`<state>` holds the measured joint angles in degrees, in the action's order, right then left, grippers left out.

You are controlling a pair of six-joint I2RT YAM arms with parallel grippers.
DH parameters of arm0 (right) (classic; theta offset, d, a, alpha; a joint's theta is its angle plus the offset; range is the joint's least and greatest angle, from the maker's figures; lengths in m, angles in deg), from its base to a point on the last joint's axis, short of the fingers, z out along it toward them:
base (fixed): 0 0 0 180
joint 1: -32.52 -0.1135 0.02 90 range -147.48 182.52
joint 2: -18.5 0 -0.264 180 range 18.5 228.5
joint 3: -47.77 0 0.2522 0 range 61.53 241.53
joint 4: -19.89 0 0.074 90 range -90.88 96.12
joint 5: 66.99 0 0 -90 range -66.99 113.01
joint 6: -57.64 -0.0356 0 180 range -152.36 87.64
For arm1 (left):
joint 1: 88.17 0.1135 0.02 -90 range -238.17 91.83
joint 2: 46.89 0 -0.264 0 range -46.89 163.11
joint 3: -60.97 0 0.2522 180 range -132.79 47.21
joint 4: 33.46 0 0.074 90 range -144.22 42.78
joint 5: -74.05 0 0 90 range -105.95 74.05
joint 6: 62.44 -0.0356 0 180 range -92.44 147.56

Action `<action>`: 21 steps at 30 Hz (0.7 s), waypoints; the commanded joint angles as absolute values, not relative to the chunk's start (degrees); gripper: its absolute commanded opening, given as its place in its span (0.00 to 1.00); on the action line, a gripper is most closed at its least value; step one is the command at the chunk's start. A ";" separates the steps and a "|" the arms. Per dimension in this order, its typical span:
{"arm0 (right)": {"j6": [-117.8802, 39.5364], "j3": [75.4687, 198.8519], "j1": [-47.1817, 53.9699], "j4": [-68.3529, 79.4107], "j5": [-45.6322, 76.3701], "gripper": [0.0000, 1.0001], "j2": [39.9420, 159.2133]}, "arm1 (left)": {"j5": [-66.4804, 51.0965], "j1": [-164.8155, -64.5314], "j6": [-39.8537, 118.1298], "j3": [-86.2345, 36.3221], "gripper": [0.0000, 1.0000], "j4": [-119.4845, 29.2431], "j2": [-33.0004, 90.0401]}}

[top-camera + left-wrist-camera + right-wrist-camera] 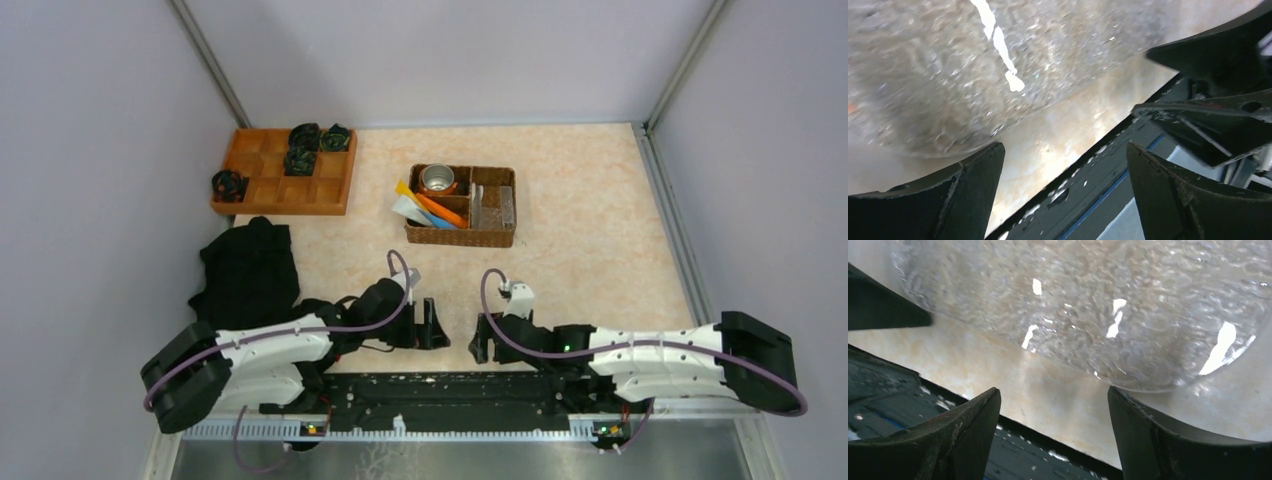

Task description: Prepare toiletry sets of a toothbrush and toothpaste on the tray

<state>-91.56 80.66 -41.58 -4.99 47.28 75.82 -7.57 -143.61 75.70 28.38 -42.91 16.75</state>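
The clear bumpy tray [923, 75] [1098, 305] lies on the table just beyond both grippers, and nothing shows on the part in view. The toiletry pieces sit in the wicker basket [495, 238]: a white piece [405, 207], an orange tube [441, 210], a blue one [432, 221] and a yellow tip [402, 187]. My left gripper [435, 326] [1064, 150] hangs low near the table's front edge, open and empty. My right gripper [481, 342] [1053, 392] faces it a short way off, also open and empty.
A steel cup [437, 180] stands in the basket's back left compartment. At the back left is an orange wooden compartment tray [270, 190] with dark rolled bundles [299, 160]. Black cloth [248, 272] lies behind the left arm. The black base rail [440, 392] runs along the near edge.
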 commanded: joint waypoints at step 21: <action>-54.09 124.03 -7.57 -27.43 41.27 0.50 85.33 | -8.91 -118.74 50.13 -6.20 0.25 -70.04 20.82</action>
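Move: The toothpaste tubes, in the basket's left part, stand some 32 cm straight ahead of the left hand and about 4 cm higher, with the metal cup about 7 cm beyond them. From the right hand, the clear toothbrush packs lie roughly 34 cm ahead, 4 cm right and 3 cm higher. The clear tray lies just in front: its middle is 8 cm ahead and 5 cm right of the left hand, 9 cm ahead and 4 cm left of the right hand, 2 cm below both. Both hands come free of the clear tray's near edge, easing a couple of centimetres apart before rising steeply some 16 cm, then sweep about 15 cm forward over the table towards the basket, the left drifting left and the right drifting right by about 6 cm each. The fingers swing some 20 degrees to point more forward and close partway on nothing near the end, the left from wide open to under half, as the left hand begins to sink. ##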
